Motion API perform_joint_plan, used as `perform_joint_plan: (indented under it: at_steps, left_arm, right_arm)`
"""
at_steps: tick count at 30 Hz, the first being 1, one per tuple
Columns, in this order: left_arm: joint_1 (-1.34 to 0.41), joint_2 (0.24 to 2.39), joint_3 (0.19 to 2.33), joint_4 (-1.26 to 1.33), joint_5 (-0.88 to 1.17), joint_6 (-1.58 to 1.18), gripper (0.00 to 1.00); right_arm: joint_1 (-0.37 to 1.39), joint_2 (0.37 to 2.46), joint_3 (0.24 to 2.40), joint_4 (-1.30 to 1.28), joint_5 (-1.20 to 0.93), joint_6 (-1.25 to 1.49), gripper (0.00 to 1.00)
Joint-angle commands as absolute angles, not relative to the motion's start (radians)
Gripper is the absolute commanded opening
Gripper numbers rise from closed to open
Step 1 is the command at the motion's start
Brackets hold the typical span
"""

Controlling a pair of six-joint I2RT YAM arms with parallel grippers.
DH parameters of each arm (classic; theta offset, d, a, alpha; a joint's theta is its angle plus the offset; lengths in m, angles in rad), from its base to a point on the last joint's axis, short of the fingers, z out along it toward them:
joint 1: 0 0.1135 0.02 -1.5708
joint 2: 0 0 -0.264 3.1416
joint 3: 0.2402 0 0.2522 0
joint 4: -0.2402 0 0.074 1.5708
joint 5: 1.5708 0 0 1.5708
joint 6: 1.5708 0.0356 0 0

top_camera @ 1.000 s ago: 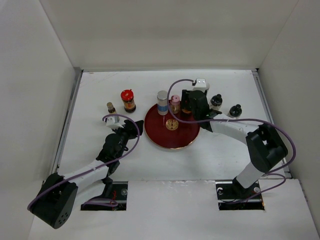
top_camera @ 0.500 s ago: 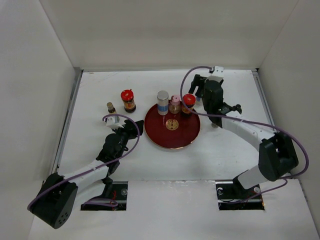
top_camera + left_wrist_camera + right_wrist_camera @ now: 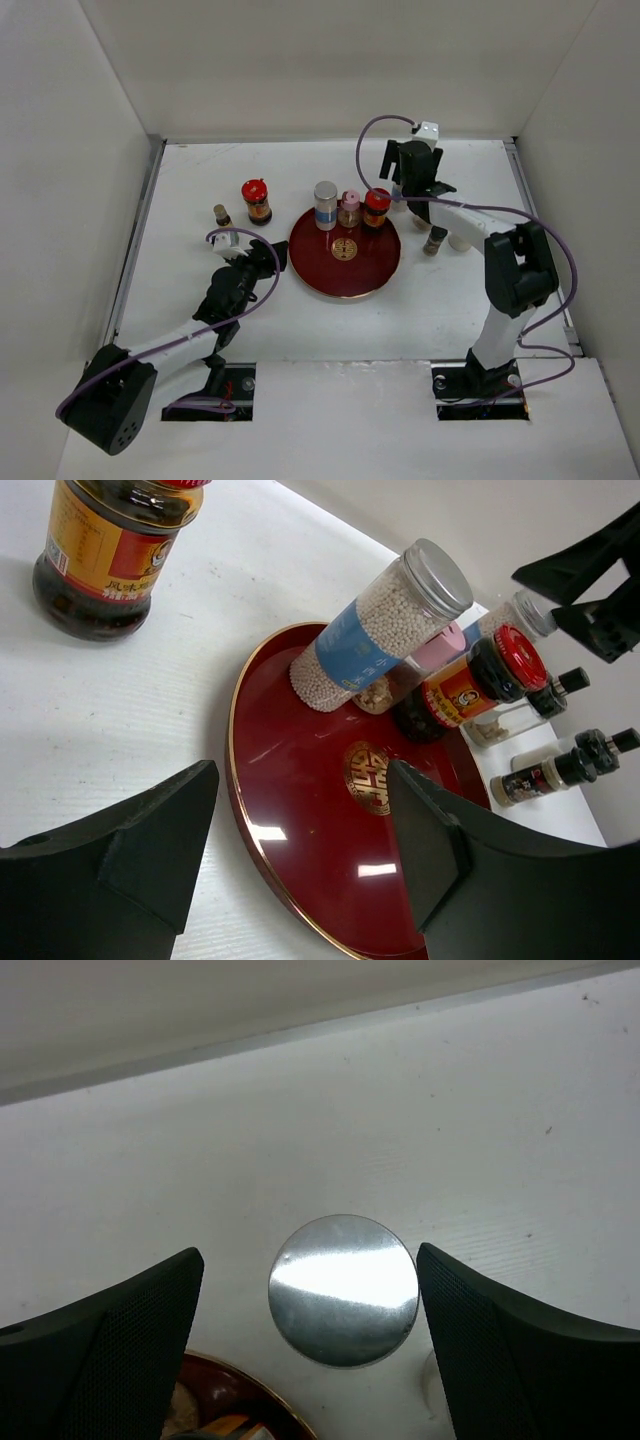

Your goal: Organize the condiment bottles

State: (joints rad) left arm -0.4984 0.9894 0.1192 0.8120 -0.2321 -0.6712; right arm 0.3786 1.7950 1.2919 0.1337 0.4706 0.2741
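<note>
On the dark red plate (image 3: pixel 343 268) stand a silver-capped blue-labelled cylinder (image 3: pixel 325 205), a pink-capped bottle (image 3: pixel 349 208) and a red-lidded brown jar (image 3: pixel 376 208). A second red-lidded jar (image 3: pixel 256 200) and a tiny bottle (image 3: pixel 222 215) stand left of the plate. My right gripper (image 3: pixel 402 192) is open right above a silver-capped white cylinder (image 3: pixel 343 1288), one finger on each side of its cap and not touching it. My left gripper (image 3: pixel 265 258) is open and empty at the plate's left rim (image 3: pixel 240 780). A black-capped bottle (image 3: pixel 435 240) stands right of the plate.
Several small black-capped bottles (image 3: pixel 560 770) stand close together beyond the plate's right side. White walls close in the table on the left, back and right. The plate's rim (image 3: pixel 230 1400) lies just below the right gripper's left finger.
My right gripper has let go of the red-lidded jar on the plate and moved up and back to the right, over the silver-capped cylinder. The left arm has not moved.
</note>
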Motion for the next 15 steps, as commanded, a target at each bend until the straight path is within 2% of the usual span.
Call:
perform_joint_plan:
  at_steps: [1, 4, 9, 15]
  left_arm:
    - [-0.495, 0.994, 0.152, 0.859, -0.224, -0.683, 0.67]
    - [-0.505, 1.011, 0.158, 0.864, -0.224, -0.683, 0.67]
    - [-0.505, 1.037, 0.158, 0.879, -0.224, -0.684, 0.67]
    - [-0.515, 1.043, 0.164, 0.882, -0.218, -0.678, 0.67]
  right_arm:
    - [0.37, 1.815, 1.348, 0.12, 0.462, 0.271, 0.89]
    - [0.37, 1.827, 1.342, 0.121, 0.469, 0.278, 0.85]
    - [0.37, 1.818, 1.332, 0.141, 0.48, 0.278, 0.59]
    - [0.383, 1.708, 1.276, 0.215, 0.511, 0.242, 0.51]
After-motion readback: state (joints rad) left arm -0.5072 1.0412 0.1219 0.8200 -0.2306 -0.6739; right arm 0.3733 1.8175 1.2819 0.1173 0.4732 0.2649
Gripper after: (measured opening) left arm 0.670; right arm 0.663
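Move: The silver-lidded jar stands between the right hand's open fingers, about 1 cm to the right of the hand point, its middle some 5 cm below. The red-lidded jar on the plate is roughly 7 cm back and 7 cm left of that hand; a black-capped bottle is about 5 cm back and 6 cm right, both some 6 cm lower. From the left hand the silver-lidded jar lies about 18 cm ahead and 26 cm right, nearly level. The right hand sinks about 2 cm over the silver-lidded jar, then closes its fingers around its upper part. ##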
